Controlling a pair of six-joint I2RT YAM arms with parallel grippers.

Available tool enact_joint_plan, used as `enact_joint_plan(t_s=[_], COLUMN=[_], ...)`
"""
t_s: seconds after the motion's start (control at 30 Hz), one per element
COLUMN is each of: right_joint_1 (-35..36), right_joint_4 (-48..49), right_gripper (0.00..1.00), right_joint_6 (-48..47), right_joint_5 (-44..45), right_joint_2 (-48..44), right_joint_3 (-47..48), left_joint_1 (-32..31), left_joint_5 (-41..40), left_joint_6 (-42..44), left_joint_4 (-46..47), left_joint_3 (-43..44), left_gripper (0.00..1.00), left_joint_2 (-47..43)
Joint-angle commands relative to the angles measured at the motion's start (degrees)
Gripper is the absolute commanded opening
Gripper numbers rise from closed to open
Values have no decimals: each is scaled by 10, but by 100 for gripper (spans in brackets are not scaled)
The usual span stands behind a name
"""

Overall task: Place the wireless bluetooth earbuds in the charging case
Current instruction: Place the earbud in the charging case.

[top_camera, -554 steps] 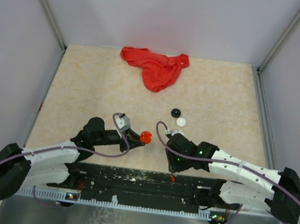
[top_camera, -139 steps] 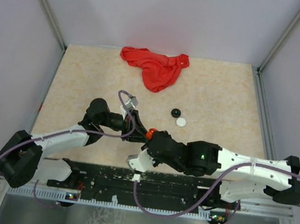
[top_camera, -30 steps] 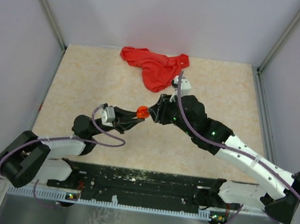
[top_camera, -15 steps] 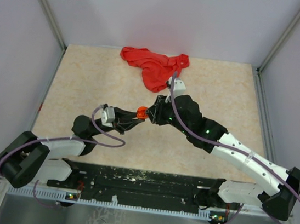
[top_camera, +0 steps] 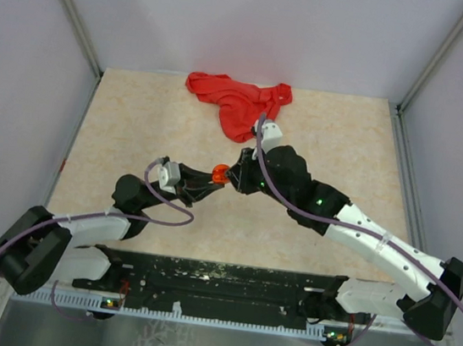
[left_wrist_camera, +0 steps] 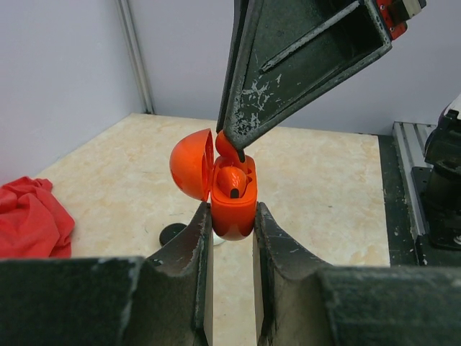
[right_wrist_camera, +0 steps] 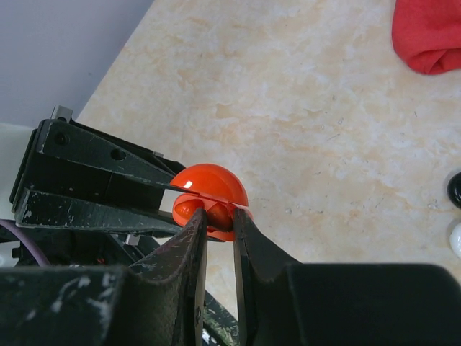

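My left gripper point(left_wrist_camera: 232, 216) is shut on the base of the red-orange charging case point(left_wrist_camera: 233, 209), held upright above the table with its round lid point(left_wrist_camera: 191, 164) swung open to the left. One red earbud point(left_wrist_camera: 232, 180) sits in the case's mouth. My right gripper point(right_wrist_camera: 218, 214) comes in from above and is shut on a second red earbud point(right_wrist_camera: 220, 211) at the rim of the open case point(right_wrist_camera: 210, 184). In the top view the two grippers meet at the case point(top_camera: 220, 172) mid-table.
A crumpled red cloth point(top_camera: 240, 106) lies at the back of the table. A small black round piece point(right_wrist_camera: 455, 189) and a white one point(right_wrist_camera: 455, 238) lie on the table beyond the case, hidden under my right arm in the top view.
My right gripper's jaws have narrowed onto the red earbud at the case mouth, and that arm has risen and moved a long way. The left gripper and the case have risen and shifted.
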Motion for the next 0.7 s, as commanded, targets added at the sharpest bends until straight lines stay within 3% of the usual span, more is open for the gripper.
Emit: enact_joint_plan(t_s=[0.0,0.2,0.57,0.67], right_joint_1=[0,0,0,-17], right_joint_4=[24,9,-46,-95], right_gripper=[15,21,53,59], right_joint_6=[-33,-78,-153,-176], right_joint_5=[-50,-63,-42,-79], right_joint_2=[7,1,-37,-25], right_joint_3=[18,15,58,87], left_joint_1=[-5,-4,-4,-5], left_joint_5=[5,8,20,33], left_joint_6=[-19,-46,-54,-56], left_joint_4=[3,30,21,9], left_joint_3=[19,10,2,2], left_gripper=[1,0,1,1], left_joint_2=[-19,-21,-25,-29])
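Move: The orange charging case is held open in the left fingers, its middle almost at the left hand point. From the right hand, whose fingertips are on the second earbud at its well, the case lies 2 cm to the left and 1 cm below. On the table some 18 cm below the right hand, the black case is about 5 cm ahead and 10 cm right, the white case about 2 cm ahead and 11 cm right. The right fingers open, letting go of the earbud; the hand turns some 15 degrees, easing back and right about 1.5 cm. ##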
